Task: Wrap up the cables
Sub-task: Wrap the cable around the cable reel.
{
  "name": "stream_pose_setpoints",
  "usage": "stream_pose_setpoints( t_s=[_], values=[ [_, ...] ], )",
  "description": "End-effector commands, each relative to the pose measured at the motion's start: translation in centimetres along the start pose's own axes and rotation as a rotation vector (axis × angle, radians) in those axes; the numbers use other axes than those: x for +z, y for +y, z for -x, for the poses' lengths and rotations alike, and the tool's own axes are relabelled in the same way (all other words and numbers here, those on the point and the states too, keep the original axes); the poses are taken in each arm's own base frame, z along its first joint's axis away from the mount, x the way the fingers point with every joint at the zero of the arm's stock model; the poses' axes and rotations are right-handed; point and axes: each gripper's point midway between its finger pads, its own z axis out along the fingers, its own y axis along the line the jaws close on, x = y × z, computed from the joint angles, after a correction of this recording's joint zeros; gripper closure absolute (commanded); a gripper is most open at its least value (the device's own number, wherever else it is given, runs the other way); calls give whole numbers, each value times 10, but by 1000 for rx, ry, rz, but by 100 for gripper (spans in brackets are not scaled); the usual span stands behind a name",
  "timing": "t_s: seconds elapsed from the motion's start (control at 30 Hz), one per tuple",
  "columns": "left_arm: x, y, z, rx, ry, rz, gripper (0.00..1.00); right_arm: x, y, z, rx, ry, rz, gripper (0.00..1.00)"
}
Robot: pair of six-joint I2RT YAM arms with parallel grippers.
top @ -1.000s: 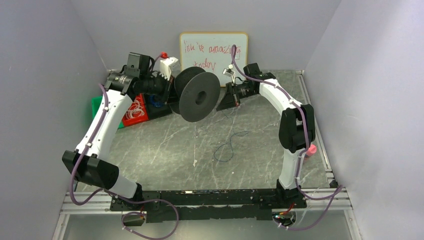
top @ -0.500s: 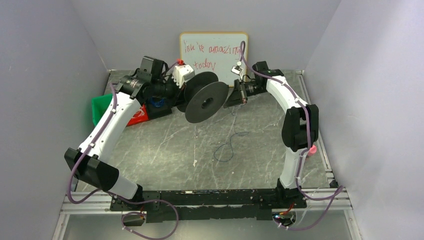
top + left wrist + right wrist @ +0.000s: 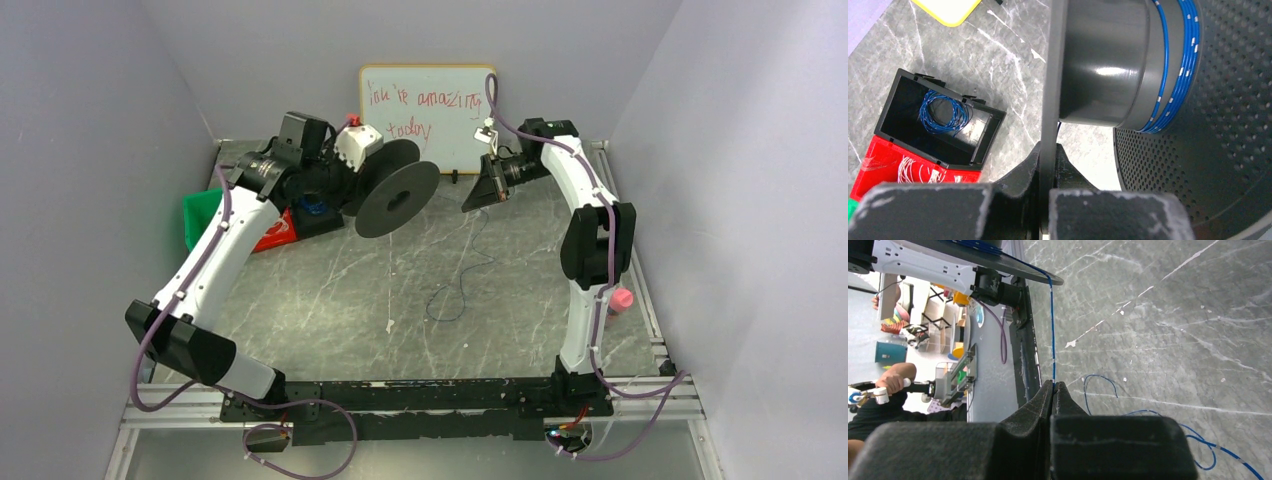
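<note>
My left gripper [image 3: 1048, 150] is shut on the near flange of a black spool [image 3: 395, 195], which it holds above the back of the table. Several turns of thin blue cable [image 3: 1175, 60] lie wound round the spool's hub. To the right of the spool, my right gripper [image 3: 1053, 383] [image 3: 468, 205] is shut on the same cable. From its fingertips the cable [image 3: 1052, 325] runs taut up to the spool's rim. The slack end [image 3: 455, 290] trails down onto the table in a loose loop, also visible in the right wrist view [image 3: 1198, 440].
A whiteboard [image 3: 427, 103] leans on the back wall. Under the left arm stand a black box holding a blue wire coil [image 3: 943, 112], a red bin [image 3: 275, 228] and a green bin [image 3: 200, 215]. A small white scrap [image 3: 389, 326] lies mid-table.
The left arm has turned and tilted the spool, showing its flange flatter. The right gripper has moved right and toward the back wall with the cable, and the loop on the table has drawn straighter.
</note>
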Motion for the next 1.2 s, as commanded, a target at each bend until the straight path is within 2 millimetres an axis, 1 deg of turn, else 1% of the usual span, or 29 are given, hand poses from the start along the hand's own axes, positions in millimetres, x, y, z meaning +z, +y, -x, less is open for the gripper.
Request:
stream_pose_setpoints(
  t_s=[0.0,0.1,0.17,0.27,0.37,0.5,0.6,0.7,0.9,1.17],
  values=[
    [-25,45,25,-18,-59,226,98,-16,6,-5,-20,37,-69,100],
    [-19,40,16,40,-28,209,98,-21,7,-4,-23,50,-109,100],
    [-14,32,8,84,-5,182,98,-26,7,-1,-16,45,-134,100],
    [-10,18,-3,137,26,125,98,-36,2,9,24,-8,-157,100],
    [-4,10,-14,185,71,102,98,-43,0,14,45,-49,-165,100],
    [11,1,-27,274,150,140,98,-45,13,24,39,-84,-115,100],
    [20,2,-29,309,180,211,98,-46,28,36,21,-117,-81,100],
    [27,11,-27,297,199,294,98,-45,39,43,5,-146,-56,100],
    [36,29,-19,245,208,419,98,-32,62,40,-9,-134,4,100],
    [46,39,-19,201,241,484,98,-16,87,39,-40,-110,69,99]
  ],
)
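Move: The left hand already grips the reel by one flange rim; the reel's middle lies about 6 cm to its right, 3 cm ahead and 3 cm higher. The black bin is roughly 6 cm ahead and 8 cm to the left, 26 cm below. From the right hand, which pinches the blue cable, the reel is some 13 cm left, 2 cm ahead and 9 cm up; the loose cable on the table lies about 8 cm back, level sideways, 21 cm below. The left fingers keep hold of the flange while that hand sinks about 6 cm, drawing back slightly before going forward and drifting right, and rolls the reel some 25 degrees, left side rising. Still pinching the cable, the right hand first eases right and a little forward, then rises about 5 cm and swings back left towards the reel. ##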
